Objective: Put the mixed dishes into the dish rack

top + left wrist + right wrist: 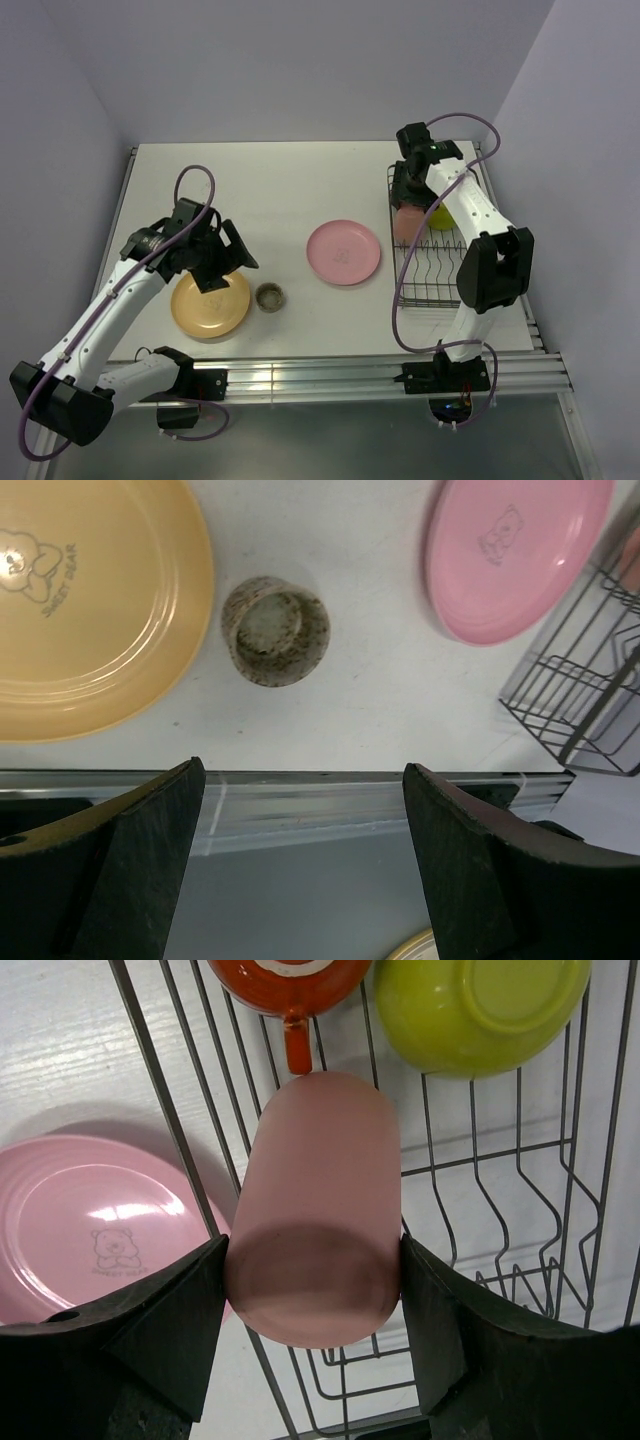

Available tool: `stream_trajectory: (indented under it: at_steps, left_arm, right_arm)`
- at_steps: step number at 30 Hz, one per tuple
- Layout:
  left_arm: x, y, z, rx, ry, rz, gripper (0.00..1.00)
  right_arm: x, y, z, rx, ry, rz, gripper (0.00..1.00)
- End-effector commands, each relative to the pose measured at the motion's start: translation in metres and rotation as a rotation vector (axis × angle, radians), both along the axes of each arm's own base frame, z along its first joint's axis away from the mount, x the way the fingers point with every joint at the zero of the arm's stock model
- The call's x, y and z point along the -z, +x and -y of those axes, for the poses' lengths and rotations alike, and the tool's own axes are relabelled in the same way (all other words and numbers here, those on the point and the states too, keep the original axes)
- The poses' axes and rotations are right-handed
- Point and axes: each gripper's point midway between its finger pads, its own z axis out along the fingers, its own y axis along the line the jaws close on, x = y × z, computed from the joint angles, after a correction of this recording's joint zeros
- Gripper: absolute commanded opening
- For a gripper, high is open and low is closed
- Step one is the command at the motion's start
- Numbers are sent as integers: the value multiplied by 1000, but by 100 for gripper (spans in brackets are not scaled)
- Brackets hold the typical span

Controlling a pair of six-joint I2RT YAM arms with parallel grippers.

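My right gripper (314, 1290) is shut on the salmon tumbler (318, 1200), held over the left side of the black wire dish rack (425, 285). The red-brown mug (290, 985) and lime-green bowl (480, 1010) lie in the rack's far end. The tumbler also shows in the top view (407, 221). My left gripper (305, 850) is open and empty above the table by the pale orange plate. The small grey-beige cup (275, 630) stands between the pale orange plate (80, 610) and the pink plate (515, 550). In the top view the cup (270, 296) sits right of the orange plate (210, 306).
The rack (580, 700) stands at the table's right side, close to the wall. An aluminium rail (330, 375) runs along the near table edge. The pink plate (343, 252) lies just left of the rack.
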Motion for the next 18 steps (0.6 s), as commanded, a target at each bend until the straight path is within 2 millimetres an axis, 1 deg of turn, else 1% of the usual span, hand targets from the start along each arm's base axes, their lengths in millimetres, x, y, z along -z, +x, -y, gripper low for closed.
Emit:
stream_trajectory:
  at_steps: [1,2,3,5,6,8,9,10,11,13,14,15,16,17,18]
  left_arm:
    - [11,-11,-9,15,43,-15,86]
    - [12,-12,-9,16,42,-17,86]
    - [15,-14,-9,21,42,-24,86]
    - [17,-15,-9,25,45,-27,86]
    - [20,-15,-10,28,60,-28,86]
    - [24,-15,-12,31,79,-32,86]
    - [27,-15,-13,36,95,-37,86]
    - [29,-15,-13,39,103,-38,86]
    - [33,-15,-13,47,114,-45,87]
    - [36,-13,-12,52,127,-43,86]
    - [40,-13,-11,64,138,-49,86]
    - [42,-13,-10,73,146,-50,86]
    - [43,-10,-10,75,158,-42,86]
    - [49,-10,-8,96,177,-53,86]
    - [52,-11,-7,108,185,-62,86]
  right_arm:
    - [3,10,-5,-2,32,24,38]
    - [3,10,-4,-2,27,23,44]
    - [1,10,-4,-3,23,28,60]
    - [-3,11,-2,-5,16,42,74]
    - [-10,11,-1,-3,17,64,86]
    - [-21,11,0,-4,12,89,90]
    - [-33,10,1,-3,11,122,92]
    - [-40,9,1,-1,9,137,92]
    - [-50,4,2,-2,11,152,93]
    - [-65,2,0,-5,26,185,93]
    - [-74,-5,0,-4,31,190,94]
    - [-83,-8,-3,-6,46,209,94]
    - [-90,-14,-13,-27,81,219,94]
    - [-104,-25,-20,-47,114,256,93]
    - [-101,-34,-28,-58,141,249,93]
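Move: The right fingers hold the pink cup in the rack, its middle about 4 cm below them and 2 cm ahead. The brown mug lies some 11 cm ahead and 1 cm left, the green bowl 9 cm ahead and 8 cm right, both about 8 cm lower. From the left hand the speckled cup is about 5 cm ahead, 4 cm right and 14 cm down; the yellow plate is 4 cm ahead, 9 cm left and 16 cm down. The right fingers let go of the pink cup, opening wide around its upper end while the hand stays almost in place, then the hand lifts straight off it by about 5 cm, the fingers tilting slightly forward. The open left hand, touching nothing, sinks about 4.5 cm and draws back some 2 cm, coming down nearer the speckled cup as its fingers swing a little to the left. ##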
